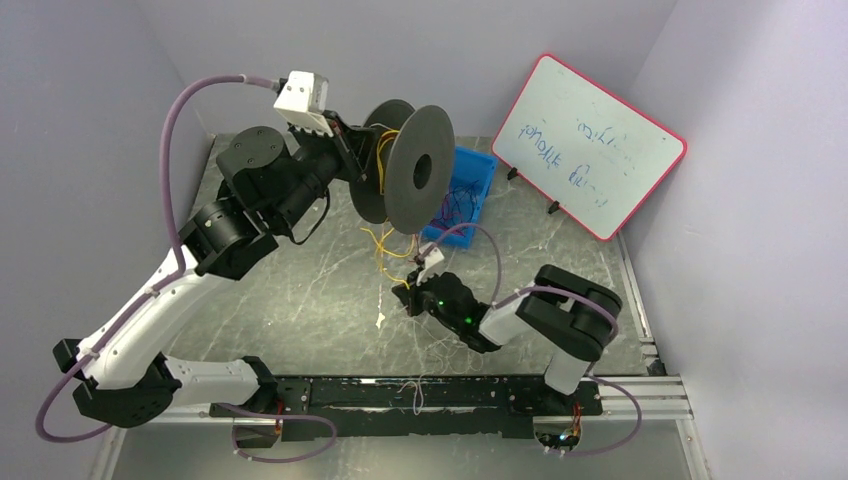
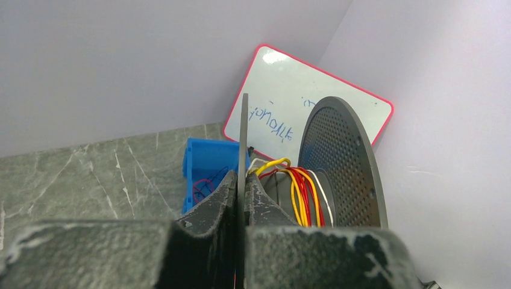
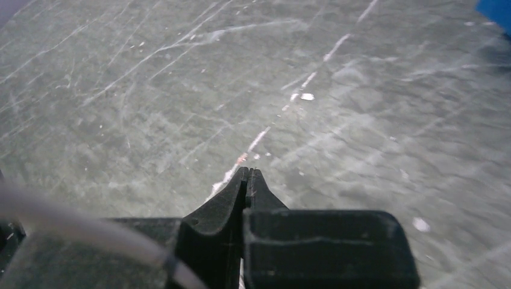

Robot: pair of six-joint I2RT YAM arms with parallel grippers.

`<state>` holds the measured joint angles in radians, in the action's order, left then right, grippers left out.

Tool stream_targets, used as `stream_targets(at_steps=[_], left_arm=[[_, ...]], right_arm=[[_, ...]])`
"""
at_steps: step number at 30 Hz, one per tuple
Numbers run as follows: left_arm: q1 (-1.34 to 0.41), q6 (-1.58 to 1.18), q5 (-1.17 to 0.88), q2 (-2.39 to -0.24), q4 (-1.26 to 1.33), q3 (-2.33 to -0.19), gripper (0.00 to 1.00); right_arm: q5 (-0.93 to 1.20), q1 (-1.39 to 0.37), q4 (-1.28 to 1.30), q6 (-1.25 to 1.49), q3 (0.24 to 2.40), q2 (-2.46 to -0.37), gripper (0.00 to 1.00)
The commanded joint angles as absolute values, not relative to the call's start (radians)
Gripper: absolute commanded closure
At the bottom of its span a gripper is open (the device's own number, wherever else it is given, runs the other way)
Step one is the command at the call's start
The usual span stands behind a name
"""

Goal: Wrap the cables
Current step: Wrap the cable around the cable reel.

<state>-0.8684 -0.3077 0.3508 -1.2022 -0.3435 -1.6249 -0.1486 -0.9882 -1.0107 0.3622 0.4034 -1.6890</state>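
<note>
My left gripper [image 2: 243,180] is raised at the back of the table and shut on the thin near flange [image 2: 244,132] of a dark grey spool [image 1: 420,170]. Red, yellow-orange and white cables [image 2: 304,198] are wound on the spool's core. Loose yellow cables [image 1: 385,250] hang from the spool down to the table. My right gripper [image 1: 408,293] is low over the table just below those hanging ends, with its jaws shut. In the right wrist view a thin pale vein in the table top runs up to the right gripper [image 3: 248,171]. Whether a cable is pinched cannot be told.
A blue bin [image 1: 470,180] holding more wires stands behind the spool. A red-rimmed whiteboard [image 1: 590,145] leans at the back right. Thin loose strands [image 1: 420,350] lie near the front rail. Grey walls close in both sides.
</note>
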Motion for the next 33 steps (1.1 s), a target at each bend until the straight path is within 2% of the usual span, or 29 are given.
stream_targets(at_steps=[1, 11, 23, 33], left_arm=[[-0.87, -0.332, 0.341, -1.217, -0.195, -1.677, 0.93], [-0.834, -0.344, 0.309, -1.29, -0.172, -1.696, 0.93], [-0.755, -0.355, 0.284, -1.31, -0.136, -1.67, 0.93], [-0.752, -0.328, 0.362, -1.337, -0.09, -1.613, 0.93]], right_arm=[[-0.119, -1.044, -0.969, 0.348, 0.489, -1.778, 1.0], [-0.131, -1.167, -0.918, 0.334, 0.62, -1.885, 1.0], [-0.133, -1.266, -0.862, 0.356, 0.625, -1.841, 1.0], [-0.182, -1.382, -0.671, 0.322, 0.72, -1.756, 1.0]])
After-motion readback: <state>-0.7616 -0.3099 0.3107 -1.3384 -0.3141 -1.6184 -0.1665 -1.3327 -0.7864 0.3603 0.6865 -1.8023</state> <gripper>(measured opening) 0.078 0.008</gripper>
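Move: My left hand grips the reel's left flange; the reel's middle lies about 4 cm ahead, 7 cm right and slightly below, with the blue bin on the table some 18 cm ahead, 17 cm right and 45 cm down. From my right hand, holding the pale cable, the reel hangs about 40 cm above, 8 cm ahead and 2 cm right. The bin is roughly 22 cm ahead and 13 cm right, and loose pale loops lie some 13 cm back and 9 cm right. Fingers kept shut on the pale cable, I swing my right hand left low over the table, then mostly back towards the table's near edge, about 11 cm each way, turning it some 20 degrees counter-clockwise and drawing the cable away beneath the reel. Meanwhile my left hand keeps its pinch on the flange and carries the reel about 6 cm forward and 5 cm down. ##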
